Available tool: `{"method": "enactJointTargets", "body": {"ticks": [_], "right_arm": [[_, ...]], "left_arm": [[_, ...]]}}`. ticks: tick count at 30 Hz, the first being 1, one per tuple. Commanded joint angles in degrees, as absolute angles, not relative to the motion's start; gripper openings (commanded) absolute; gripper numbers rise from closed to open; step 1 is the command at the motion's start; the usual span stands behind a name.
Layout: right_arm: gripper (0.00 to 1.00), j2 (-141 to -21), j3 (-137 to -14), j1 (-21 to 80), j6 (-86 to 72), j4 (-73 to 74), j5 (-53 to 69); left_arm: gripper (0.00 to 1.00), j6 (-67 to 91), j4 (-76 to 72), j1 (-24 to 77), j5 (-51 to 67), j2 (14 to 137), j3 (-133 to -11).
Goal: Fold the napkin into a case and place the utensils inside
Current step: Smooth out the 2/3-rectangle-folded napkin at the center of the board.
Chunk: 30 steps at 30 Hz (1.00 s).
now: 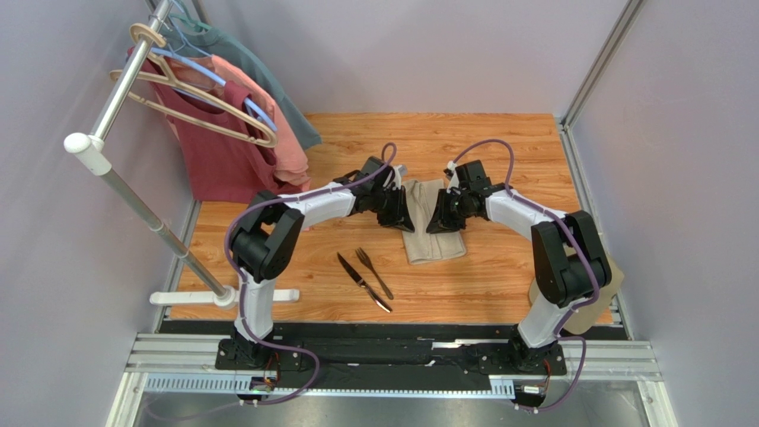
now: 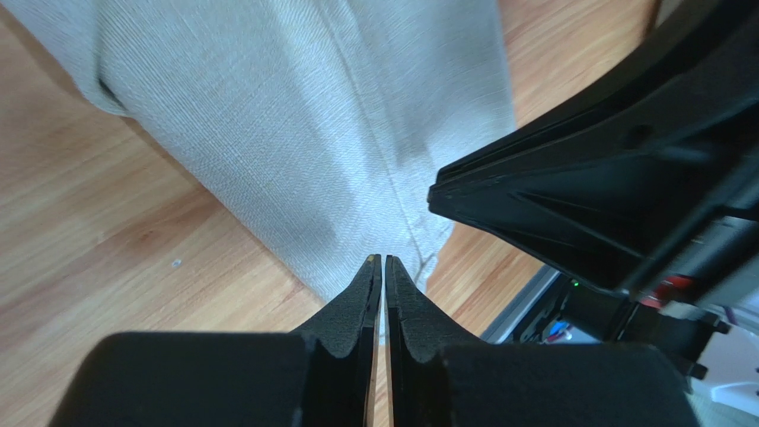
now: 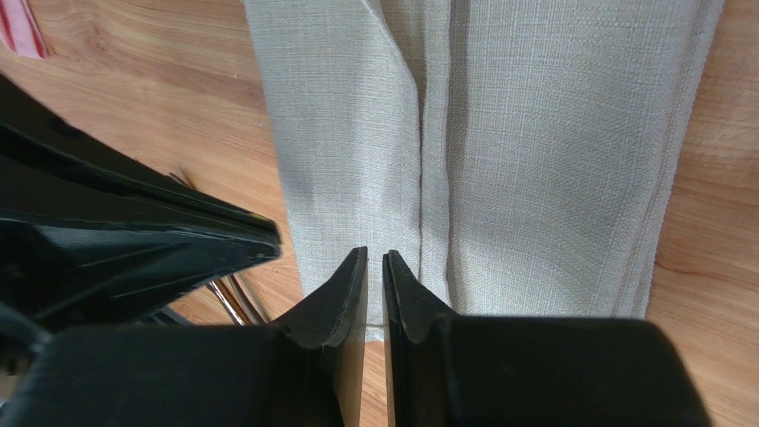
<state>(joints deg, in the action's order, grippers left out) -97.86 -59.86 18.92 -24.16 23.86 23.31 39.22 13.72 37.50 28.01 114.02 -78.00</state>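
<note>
The beige napkin [image 1: 436, 245] lies folded into a narrow lengthwise strip on the wooden table [image 1: 499, 160]. Both grippers hang over its middle, facing each other. My left gripper [image 1: 410, 216] has its jaws together with nothing between them; in the left wrist view its tips [image 2: 384, 258] sit above the napkin's [image 2: 294, 116] hemmed edge. My right gripper [image 1: 436, 216] is a narrow crack open and empty, tips [image 3: 375, 252] over a fold seam in the napkin [image 3: 534, 133]. The dark fork [image 1: 374, 271] and knife [image 1: 363, 283] lie side by side left of the cloth, nearer the arms.
A clothes rack [image 1: 134, 187] with red and pink shirts [image 1: 236, 133] on hangers fills the left back corner, its white foot [image 1: 223, 298] at the table's near left. A tan cap [image 1: 615, 285] lies behind the right arm's base. Grey walls close the table sides.
</note>
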Motion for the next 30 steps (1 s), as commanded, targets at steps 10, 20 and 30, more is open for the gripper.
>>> {"method": "enactJointTargets", "body": {"ticks": [10,20,30], "right_arm": [[0.16,-108.7,-73.8,18.11,-25.84,20.39,25.92],[0.2,-117.85,-85.51,17.67,-26.72,21.97,25.93],[0.18,-123.22,-92.02,16.09,-24.35,23.91,23.82]], "left_arm": [[0.1,39.29,6.42,39.81,26.99,117.86,-72.16],[0.13,36.99,10.47,40.08,26.62,111.81,-74.36],[0.13,40.08,7.47,43.85,28.3,111.0,-69.79]]}}
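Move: The napkin's near end is about 8 cm back and 6 cm right of the left hand, some 4 cm below it; the fork lies roughly 11 cm back and 9 cm left of that hand, the knife 14 cm back and 10 cm left. From the right hand, the napkin's far end with its rumpled flap is about 13 cm ahead, 3 cm left and 3 cm down; the fork is some 11 cm back and 14 cm left. Forward and a little left sweeps the right hand, low over the napkin, dipping slightly first and then travelling about 13 cm to the rumpled far end. Down and back goes the left, sinking about 5 cm towards the near end, lingering there, then lifting half of that and edging farther back. Both grippers keep their narrow opening and nearly the same tilt. ##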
